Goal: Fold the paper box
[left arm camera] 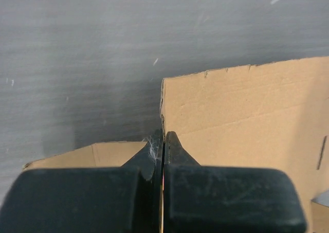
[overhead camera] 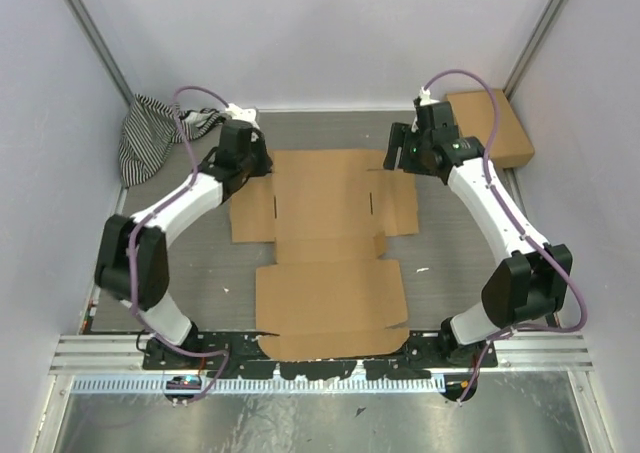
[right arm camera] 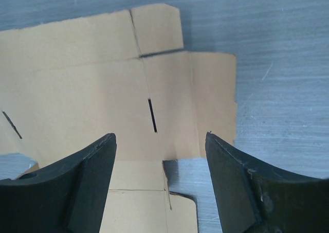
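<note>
The paper box (overhead camera: 330, 233) lies flat and unfolded in the middle of the grey table, a brown die-cut sheet with flaps and slits. My left gripper (overhead camera: 262, 166) stands over its far left corner. In the left wrist view this gripper (left arm camera: 163, 135) is shut, its tips touching at the cut where the small side flap meets the main panel (left arm camera: 241, 109); the cardboard's edge is clamped between them. My right gripper (overhead camera: 393, 156) hovers above the far right corner. Its fingers (right arm camera: 160, 140) are spread wide over the sheet (right arm camera: 77, 78) and hold nothing.
A smaller ready-made brown box (overhead camera: 490, 123) sits at the back right corner. A black-and-white striped cloth (overhead camera: 145, 138) is bunched at the back left. White walls close in both sides and the back. The sheet's near edge reaches the rail (overhead camera: 100, 353) at the arm bases.
</note>
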{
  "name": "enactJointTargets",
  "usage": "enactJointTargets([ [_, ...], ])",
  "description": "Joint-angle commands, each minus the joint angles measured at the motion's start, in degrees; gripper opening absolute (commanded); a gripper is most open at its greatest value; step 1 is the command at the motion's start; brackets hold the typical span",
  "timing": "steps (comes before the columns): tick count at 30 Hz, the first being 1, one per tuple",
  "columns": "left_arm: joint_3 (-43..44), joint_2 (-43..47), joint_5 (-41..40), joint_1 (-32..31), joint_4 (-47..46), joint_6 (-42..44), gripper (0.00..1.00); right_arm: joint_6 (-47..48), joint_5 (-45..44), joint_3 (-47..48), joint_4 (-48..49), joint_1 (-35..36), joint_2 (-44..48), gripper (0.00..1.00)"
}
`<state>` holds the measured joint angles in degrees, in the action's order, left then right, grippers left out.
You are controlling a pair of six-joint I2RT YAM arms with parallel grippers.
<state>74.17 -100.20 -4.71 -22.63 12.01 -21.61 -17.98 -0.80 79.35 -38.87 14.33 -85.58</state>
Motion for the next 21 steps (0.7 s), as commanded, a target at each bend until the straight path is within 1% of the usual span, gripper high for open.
enactJointTargets([
  [1,-12.8,10.1,7.0,-0.2,-29.2,4.0,0.00,3.6,2.9,8.0,-2.2,-0.1,-1.4,0.75],
  [4,-19.4,13.9,13.1,-0.2,-38.6,7.7,0.00,4.9,3.3,10.3,-3.2,-0.2,-2.0,0.75],
  [6,-21.6,15.3,17.8,-0.2,-41.7,10.8,0.00,5.3,2.6,11.4,-3.5,-0.1,-1.6,0.75],
  [8,-23.8,16.3,19.9,-0.2,-45.2,12.5,0.00,6.1,2.6,12.1,-3.6,-0.2,-0.8,0.75],
  [10,-27.4,17.4,21.0,-0.2,-51.4,12.9,0.00,7.1,2.0,12.6,-3.6,-0.2,0.3,0.76],
  [12,-32.6,18.3,21.9,-0.2,-61.4,12.7,0.00,8.3,0.8,12.7,-3.6,-0.2,1.3,0.77],
  [14,-37.9,18.3,22.5,-0.2,-73.8,13.0,0.00,9.5,-0.3,12.5,-3.6,-0.3,2.1,0.77],
  [17,-44.4,15.7,23.6,-0.2,-92.2,13.9,0.00,10.7,0.0,12.5,-3.8,-0.4,2.8,0.76],
  [21,-45.7,16.1,27.2,-0.2,-94.0,15.2,0.00,11.8,0.8,13.1,-4.9,-0.5,3.0,0.76],
])
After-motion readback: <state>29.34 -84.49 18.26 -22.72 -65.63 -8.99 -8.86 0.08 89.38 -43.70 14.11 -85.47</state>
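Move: The left hand already pinches the box's raised far left corner. From there the main panel's middle lies about 8 cm back, 10 cm right and 8 cm below, the left side flap 8 cm back, 4 cm left and 9 cm below, and the far right corner some 21 cm straight right, 4 cm lower. The open right hand has that far right corner roughly 9 cm ahead, 2 cm left and 10 cm below, and the right side flap 3 cm ahead, 2 cm right, 16 cm below. Keeping the far left corner pinched in its shut fingers, the left hand first rises steeply and then draws back towards its base, some 8 cm up and 8 cm back with a lesser shift to the right, while the wrist tips the fingers up by nearly 50 degrees to almost level and swings them clockwise, pulling the far part of the cardboard up and back. The right hand stays open and empty and climbs about 6 cm over the far right corner, tipping its fingers up only slightly, with no touch on the cardboard to be seen. ##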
